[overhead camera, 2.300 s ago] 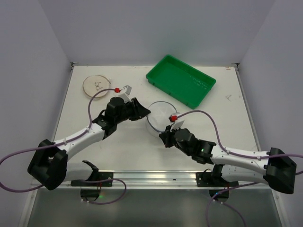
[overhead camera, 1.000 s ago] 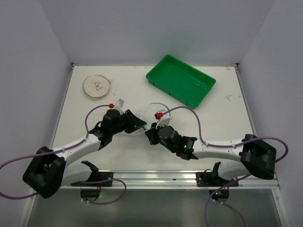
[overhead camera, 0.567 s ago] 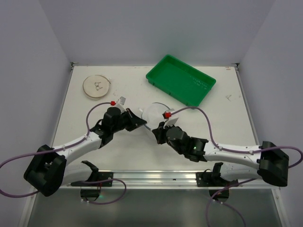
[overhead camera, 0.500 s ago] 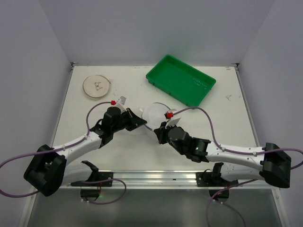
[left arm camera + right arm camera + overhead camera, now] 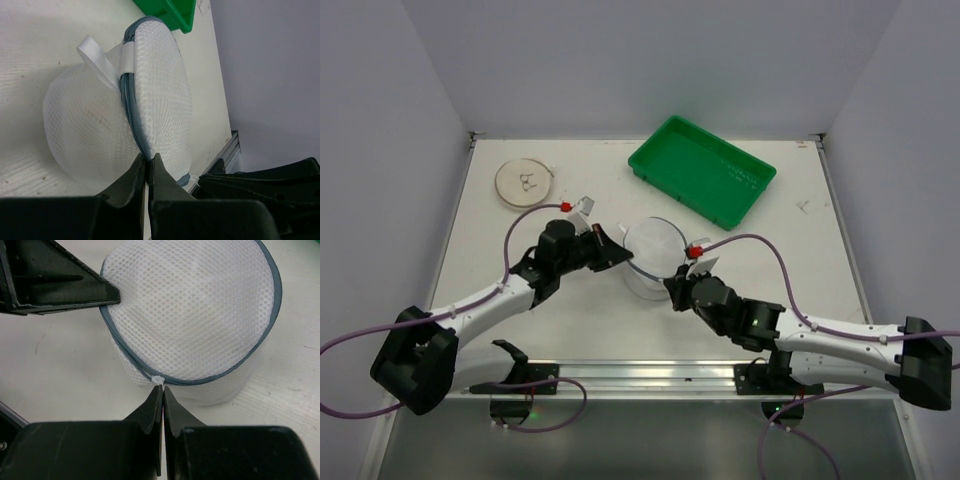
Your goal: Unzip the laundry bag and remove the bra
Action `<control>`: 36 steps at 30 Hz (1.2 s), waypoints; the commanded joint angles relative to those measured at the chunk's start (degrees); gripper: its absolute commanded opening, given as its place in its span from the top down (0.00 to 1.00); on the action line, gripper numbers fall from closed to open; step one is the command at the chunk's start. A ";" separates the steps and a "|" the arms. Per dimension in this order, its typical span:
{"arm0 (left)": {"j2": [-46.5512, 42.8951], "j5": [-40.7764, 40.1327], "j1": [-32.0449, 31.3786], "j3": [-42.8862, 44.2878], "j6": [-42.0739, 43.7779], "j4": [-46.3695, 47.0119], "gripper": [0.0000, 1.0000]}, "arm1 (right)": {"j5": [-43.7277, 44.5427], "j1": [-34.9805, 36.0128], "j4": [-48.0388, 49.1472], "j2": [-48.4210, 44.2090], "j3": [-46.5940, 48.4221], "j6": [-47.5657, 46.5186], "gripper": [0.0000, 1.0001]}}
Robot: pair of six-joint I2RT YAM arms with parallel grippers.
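Note:
The laundry bag (image 5: 651, 252), a round white mesh case with a grey zipper rim, stands on the table between my two arms. My left gripper (image 5: 621, 259) is shut on the rim at the bag's left side; the left wrist view shows its tips (image 5: 148, 161) pinching the zipper seam of the bag (image 5: 160, 95). My right gripper (image 5: 671, 286) is at the near side, shut on the small white zipper pull (image 5: 158, 380) of the bag (image 5: 195, 310). Left of the pull the two rim lines look slightly parted. The bra does not show.
A green rectangular tray (image 5: 702, 170) sits at the back right. A flat beige disc (image 5: 525, 184) lies at the back left. A metal rail (image 5: 650, 375) runs along the near table edge. Purple cables loop from both arms.
My left gripper has closed onto the bag's rim. My right gripper, shut throughout, has stayed at the bag's near side, and the bag has shifted slightly.

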 commanded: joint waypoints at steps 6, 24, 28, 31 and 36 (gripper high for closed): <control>0.90 0.00 1.14 4.50 6.67 -2.84 0.99 | 4.78 0.25 -2.39 -0.88 -2.23 0.12 1.00; 1.00 -2.81 2.55 10.05 9.13 -12.06 0.20 | -1.37 0.34 2.44 11.33 6.74 1.00 1.00; -1.38 -5.10 2.63 8.99 10.80 -15.48 0.20 | -2.52 0.52 4.20 8.45 3.49 0.91 0.98; -2.35 -4.31 2.55 7.50 10.45 -15.93 0.21 | -4.19 0.52 -0.71 3.88 2.61 -0.31 0.77; -7.35 -5.01 2.55 4.25 7.03 -16.19 0.20 | -6.73 0.17 -7.75 1.14 4.80 -5.23 0.59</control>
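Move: My closed left fingers are still on the rim at the laundry bag's left side; the bag's middle lies about 5 cm to their right, level fore and aft and some 5 cm below. The white loop sticks up about 6 cm ahead of them and 2 cm left, and the green bin is about 20 cm ahead and 17 cm right. My shut right fingertips are at the zipper pull, with the bag's middle about 5 cm ahead of them, 3 cm left and 5 cm below. With my right hand I drag down about 4 cm at the zipper pull, then swing left and rise again, opening partway to leave the pull free while easing back and right. My left hand first keeps its pinch on the rim, then spreads wide, letting go as it pushes forward about 4 cm, and draws back and some 3 cm left. ##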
